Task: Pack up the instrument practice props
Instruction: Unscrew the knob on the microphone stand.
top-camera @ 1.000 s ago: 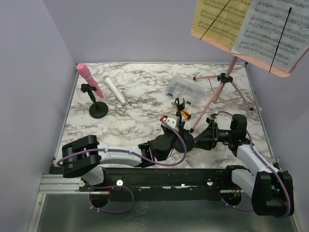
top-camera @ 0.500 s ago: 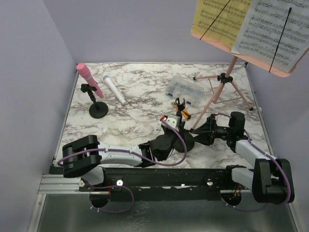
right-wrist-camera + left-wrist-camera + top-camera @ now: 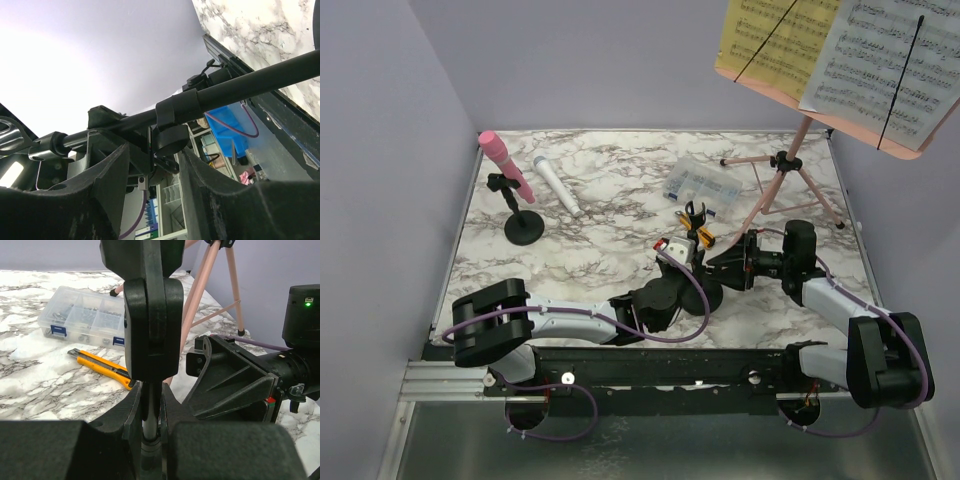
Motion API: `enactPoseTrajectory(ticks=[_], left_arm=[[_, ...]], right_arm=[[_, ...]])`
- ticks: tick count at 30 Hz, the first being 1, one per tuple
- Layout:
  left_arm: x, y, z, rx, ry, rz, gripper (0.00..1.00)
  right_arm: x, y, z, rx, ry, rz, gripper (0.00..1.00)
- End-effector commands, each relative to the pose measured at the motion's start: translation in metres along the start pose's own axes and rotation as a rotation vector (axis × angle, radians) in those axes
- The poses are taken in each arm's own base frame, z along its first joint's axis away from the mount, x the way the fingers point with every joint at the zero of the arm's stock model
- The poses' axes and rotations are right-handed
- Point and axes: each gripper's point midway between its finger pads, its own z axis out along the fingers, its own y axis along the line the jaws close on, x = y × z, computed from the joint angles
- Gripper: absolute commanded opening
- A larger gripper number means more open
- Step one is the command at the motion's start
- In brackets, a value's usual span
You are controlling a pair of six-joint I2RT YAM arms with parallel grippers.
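A black mic holder (image 3: 692, 216) stands near the table's middle. My left gripper (image 3: 150, 407) is shut on its thin stem (image 3: 150, 415), below the clip (image 3: 152, 315). My right gripper (image 3: 722, 266) has come in from the right. Its fingers (image 3: 115, 175) stand either side of the round knob (image 3: 171, 141) on the holder's rod, with a gap on the left side. A pink microphone (image 3: 504, 163) sits in a second holder (image 3: 524, 228) at the far left, and a white microphone (image 3: 557, 187) lies beside it. The pink music rack (image 3: 782, 185) carries yellow and white sheet-music pages (image 3: 840, 55).
A clear compartment box (image 3: 700, 184) lies behind the held holder, with a yellow-and-black utility knife (image 3: 702, 238) just in front of it. The tripod's legs (image 3: 738, 235) reach down close to both grippers. Purple walls close in the left, right and back.
My right gripper has swung left and away from me towards the held mic holder, and its jaws have narrowed around the knob. The left gripper keeps its hold and has barely moved.
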Motion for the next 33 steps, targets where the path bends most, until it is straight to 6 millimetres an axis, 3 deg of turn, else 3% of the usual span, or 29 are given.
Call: enactPoseTrajectory(ticks=[1, 10, 17, 25, 33], left_arm=[[0.016, -0.001, -0.003, 0.005, 0.041, -0.017, 0.0], [0.015, -0.001, -0.003, 0.009, 0.04, -0.019, 0.0], [0.015, -0.001, -0.004, 0.009, 0.04, -0.027, 0.0], [0.014, -0.003, -0.003, 0.014, 0.04, -0.023, 0.0], [0.014, -0.001, -0.004, 0.014, 0.041, -0.025, 0.0]], right_arm=[[-0.012, -0.003, 0.003, 0.018, -0.067, 0.05, 0.47], [-0.015, -0.012, 0.003, 0.035, -0.108, 0.074, 0.46], [-0.015, -0.013, 0.002, 0.034, -0.116, 0.074, 0.38], [-0.014, -0.012, 0.001, 0.025, -0.137, 0.004, 0.19], [-0.015, -0.003, -0.001, 0.002, -0.17, -0.317, 0.0]])
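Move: The knob on the stand's pole lies almost between my open right fingertips, about 2 cm below the hand point and 1 cm to its left. From my left hand, still clamped on the pole, it is some 5 cm below, 1 cm back and 2 cm right. Counted from my right hand, the stand's round base is about 13 cm below and 2 cm left. At table height too are the pink tripod's near foot, 8 cm ahead and 3 cm right, and the yellow cutter, 20 cm ahead and 3 cm left. I sink my right hand about 1.5 cm along the pole, fingers pointing left at it, until the knob sits between the tips, then close from roughly half open and pinch it. The wrist turns only some 5 degrees clockwise on the way. My left hand stays put and keeps its grip on the pole above. ##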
